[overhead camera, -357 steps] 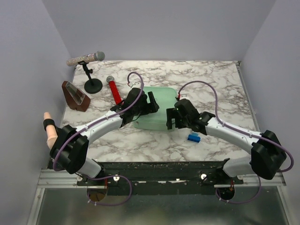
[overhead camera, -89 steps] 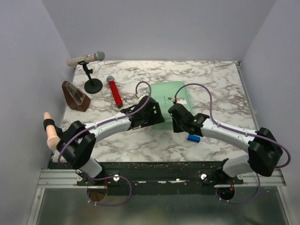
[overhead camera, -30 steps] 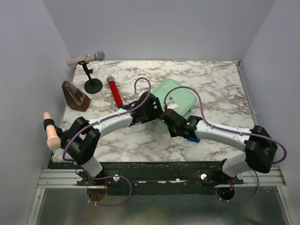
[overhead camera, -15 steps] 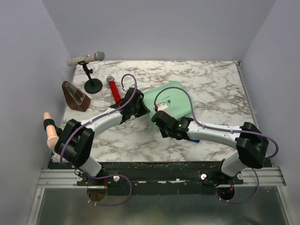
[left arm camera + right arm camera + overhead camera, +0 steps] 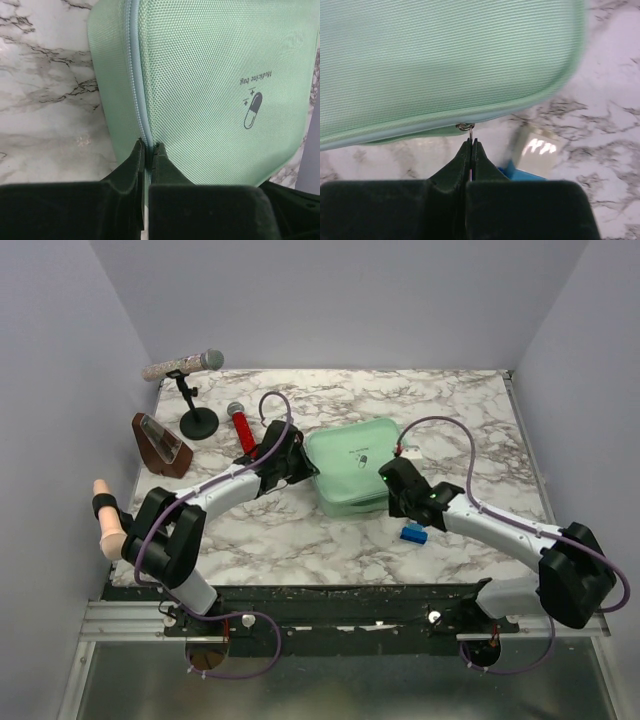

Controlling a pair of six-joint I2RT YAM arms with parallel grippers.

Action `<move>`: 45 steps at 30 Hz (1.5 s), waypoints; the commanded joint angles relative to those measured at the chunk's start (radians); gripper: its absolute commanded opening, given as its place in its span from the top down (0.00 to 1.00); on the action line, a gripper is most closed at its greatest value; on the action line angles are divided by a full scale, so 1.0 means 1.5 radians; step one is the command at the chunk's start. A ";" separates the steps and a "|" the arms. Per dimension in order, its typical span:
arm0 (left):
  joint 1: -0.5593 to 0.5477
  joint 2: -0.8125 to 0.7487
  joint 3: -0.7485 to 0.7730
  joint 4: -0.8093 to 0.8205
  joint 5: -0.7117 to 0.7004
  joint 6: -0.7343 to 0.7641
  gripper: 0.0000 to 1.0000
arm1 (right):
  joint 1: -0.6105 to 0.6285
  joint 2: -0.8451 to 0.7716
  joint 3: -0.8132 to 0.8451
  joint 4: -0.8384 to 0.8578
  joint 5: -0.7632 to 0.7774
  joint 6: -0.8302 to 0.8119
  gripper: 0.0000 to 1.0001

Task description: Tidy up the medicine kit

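Note:
The medicine kit (image 5: 356,462) is a mint-green fabric case lying flat mid-table, its lid (image 5: 215,70) printed with a small dark pill logo (image 5: 253,102). My left gripper (image 5: 306,468) is at the kit's left end. In the left wrist view this gripper (image 5: 149,146) is shut on the pale zipper seam (image 5: 135,75) along the kit's edge. My right gripper (image 5: 388,498) is at the kit's front right corner. In the right wrist view it (image 5: 471,142) is shut on the small metal zipper pull (image 5: 465,127) below the kit (image 5: 445,55).
A blue box (image 5: 413,534) lies just in front of the right gripper. At the back left are a red microphone (image 5: 243,435), a microphone on a black stand (image 5: 198,422) and a brown wedge (image 5: 160,443).
The left gripper has shut on the kit's left edge. The right gripper has swung from the kit's front left to its front right corner, and the kit has turned square to the table.

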 commanded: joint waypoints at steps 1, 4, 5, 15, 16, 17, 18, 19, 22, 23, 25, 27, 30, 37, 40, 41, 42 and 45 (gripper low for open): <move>0.042 0.044 -0.013 -0.104 -0.108 0.076 1.00 | -0.068 -0.042 -0.040 -0.064 -0.007 0.006 0.99; 0.060 0.052 0.012 -0.120 -0.113 0.084 1.00 | -0.072 -0.048 -0.048 -0.064 -0.020 0.010 0.99; 0.066 0.053 0.021 -0.122 -0.113 0.087 1.00 | -0.072 -0.049 -0.051 -0.058 -0.032 0.009 0.99; 0.121 0.108 0.171 -0.194 -0.114 0.110 0.95 | -0.038 -0.055 -0.060 -0.037 -0.067 -0.017 0.99; 0.121 0.097 0.167 -0.193 -0.115 0.110 0.81 | -0.036 -0.055 -0.058 -0.037 -0.067 -0.018 0.99; 0.121 0.076 0.157 -0.190 -0.113 0.107 0.63 | -0.034 -0.054 -0.055 -0.037 -0.068 -0.019 0.99; 0.120 0.057 0.145 -0.186 -0.107 0.103 0.51 | -0.033 -0.054 -0.053 -0.037 -0.068 -0.021 0.99; 0.120 0.039 0.130 -0.186 -0.101 0.096 0.44 | -0.032 -0.053 -0.050 -0.036 -0.068 -0.022 0.99; 0.114 -0.031 0.075 -0.192 -0.088 0.051 0.29 | -0.030 -0.049 -0.043 -0.032 -0.068 -0.027 0.99; 0.103 -0.061 0.043 -0.182 -0.085 0.030 0.26 | -0.029 -0.047 -0.043 -0.027 -0.069 -0.029 0.99; 0.062 -0.116 -0.014 -0.159 -0.097 -0.020 0.14 | -0.027 -0.041 -0.040 -0.022 -0.073 -0.032 0.99; 0.001 -0.161 -0.053 -0.140 -0.125 -0.078 0.01 | -0.026 -0.033 -0.037 -0.021 -0.073 -0.032 0.99; -0.093 -0.205 -0.088 -0.110 -0.169 -0.163 0.01 | -0.025 -0.030 -0.035 -0.019 -0.075 -0.033 0.99; -0.188 -0.123 -0.023 -0.063 -0.205 -0.198 0.01 | -0.021 -0.032 -0.035 -0.019 -0.077 -0.038 0.99; -0.192 -0.049 0.030 -0.067 -0.196 -0.181 0.01 | -0.013 -0.032 -0.032 -0.020 -0.075 -0.041 0.99; -0.192 -0.025 0.040 -0.061 -0.188 -0.171 0.01 | -0.007 -0.028 -0.030 -0.021 -0.072 -0.042 0.99; -0.193 -0.007 0.056 -0.067 -0.184 -0.166 0.01 | -0.002 -0.025 -0.027 -0.023 -0.068 -0.042 0.99; -0.193 0.030 0.083 -0.100 -0.175 -0.152 0.02 | 0.022 -0.014 -0.012 -0.035 -0.051 -0.043 0.99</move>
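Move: My left fingers are already shut on the medicine bag's left rim. The bag's middle is about 9 cm right and 3 cm ahead of that hand, slightly below it; the red microphone lies some 15 cm left and 9 cm ahead, 7 cm lower. My right hand already pinches the zipper pull, with the bag's middle about 10 cm ahead and 7 cm to its left; the blue brick is roughly 4 cm right and 4 cm back, 6 cm down. I keep pinching the left rim and pull it about 6 cm forward and to the left. Then I open my left hand wide, swing it left off the rim and sweep it back and to the right, rising, around towards the bag's near edge, dipping and edging forward at the end. My right hand swings 3 cm right and returns, still gripping the zipper pull. ##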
